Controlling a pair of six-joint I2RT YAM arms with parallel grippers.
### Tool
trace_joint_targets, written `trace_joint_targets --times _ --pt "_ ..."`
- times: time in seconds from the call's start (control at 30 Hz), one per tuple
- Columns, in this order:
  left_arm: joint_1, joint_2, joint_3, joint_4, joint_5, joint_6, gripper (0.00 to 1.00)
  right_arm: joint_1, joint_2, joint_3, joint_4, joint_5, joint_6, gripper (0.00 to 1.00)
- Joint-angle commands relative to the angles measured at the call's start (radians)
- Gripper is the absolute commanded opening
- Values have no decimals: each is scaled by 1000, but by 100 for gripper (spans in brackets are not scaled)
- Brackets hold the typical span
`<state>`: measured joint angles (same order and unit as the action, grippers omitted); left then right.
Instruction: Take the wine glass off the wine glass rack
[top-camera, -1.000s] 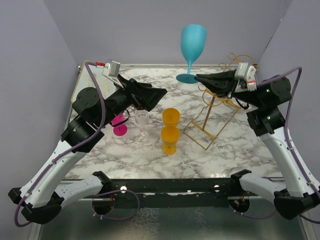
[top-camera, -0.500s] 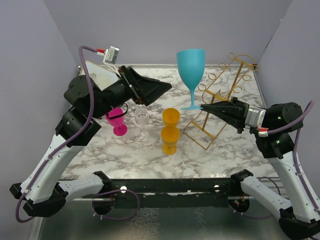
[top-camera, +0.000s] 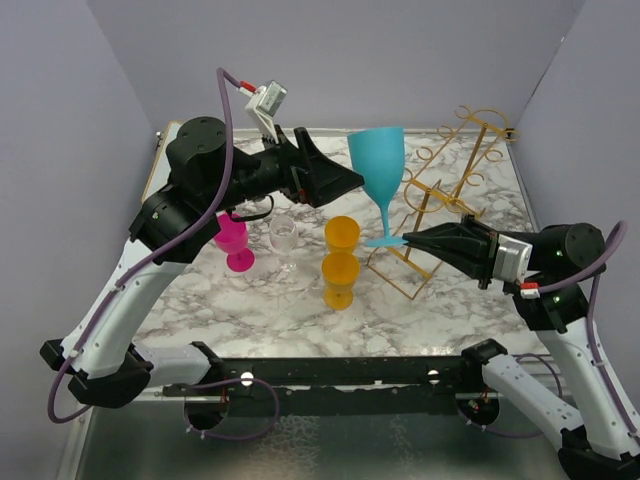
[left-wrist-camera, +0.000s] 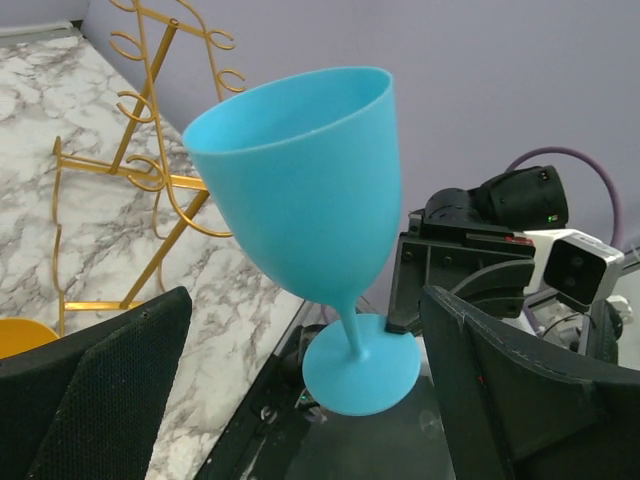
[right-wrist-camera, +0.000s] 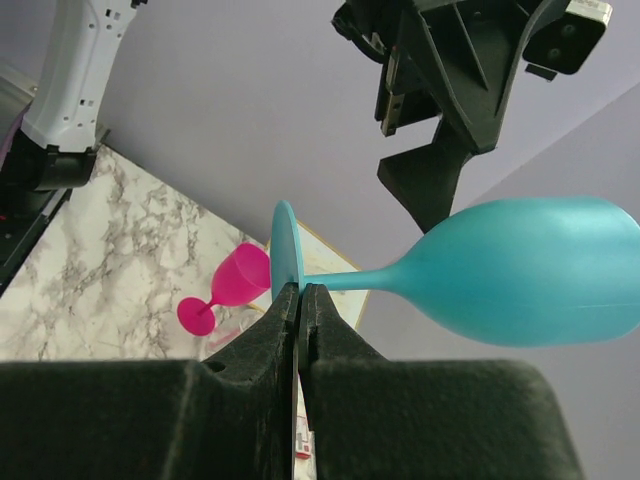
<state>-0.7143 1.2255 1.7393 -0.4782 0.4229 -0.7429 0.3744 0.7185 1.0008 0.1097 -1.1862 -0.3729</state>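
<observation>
The blue wine glass (top-camera: 378, 162) is held upright in the air above the table middle, clear of the gold wire rack (top-camera: 445, 195). My right gripper (top-camera: 408, 240) is shut on the edge of its round base; the right wrist view shows both pads pinching the base disc (right-wrist-camera: 284, 250), with the gripper (right-wrist-camera: 300, 292) behind it. My left gripper (top-camera: 350, 181) is open and empty just left of the bowl. In the left wrist view the glass (left-wrist-camera: 305, 200) stands between and beyond the spread fingers of the left gripper (left-wrist-camera: 305, 300). The rack (left-wrist-camera: 150, 165) has no glass on it.
A pink glass (top-camera: 232, 240), a small clear glass (top-camera: 284, 237) and two orange cups (top-camera: 341, 232) (top-camera: 339, 277) stand on the marble table (top-camera: 470, 300) under the left arm and left of the rack. Purple walls close the back and both sides.
My right gripper has carried the blue glass down and toward the front of the table. My left arm has risen and swung right, bringing its open gripper up beside the bowl.
</observation>
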Motion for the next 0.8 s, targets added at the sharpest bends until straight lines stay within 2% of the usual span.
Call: trace_joint_targets --times 0.0,0.77 --pt "19 2 56 -86 23 94 99 9 -16 -30 -26 -41 -19 2" --pt "99 151 83 -57 316 42 99 25 -32 -93 -5 -120 -27 2"
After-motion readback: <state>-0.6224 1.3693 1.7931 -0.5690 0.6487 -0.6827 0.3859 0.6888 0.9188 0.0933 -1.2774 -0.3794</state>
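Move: The blue wine glass leans forward, its bowl barely 5 cm off my left hand: about 4 cm to the right, 3 cm ahead, 2 cm up. Some 36 cm under that hand stand the two orange glasses, practically straight below; the empty rack is roughly 11 cm ahead, 20 cm right and 29 cm down. From my right hand the bowl is about 7 cm ahead, 3 cm left, 7 cm up. I bring my wide-open left gripper down about 4.5 cm, also forward and a little right, so its fingers come around the bowl. The fingertips tip down and swing clockwise, under ten degrees each. My right hand keeps its pinch on the edge of the glass's foot, lowering it some 3 cm and drawing slightly back. ##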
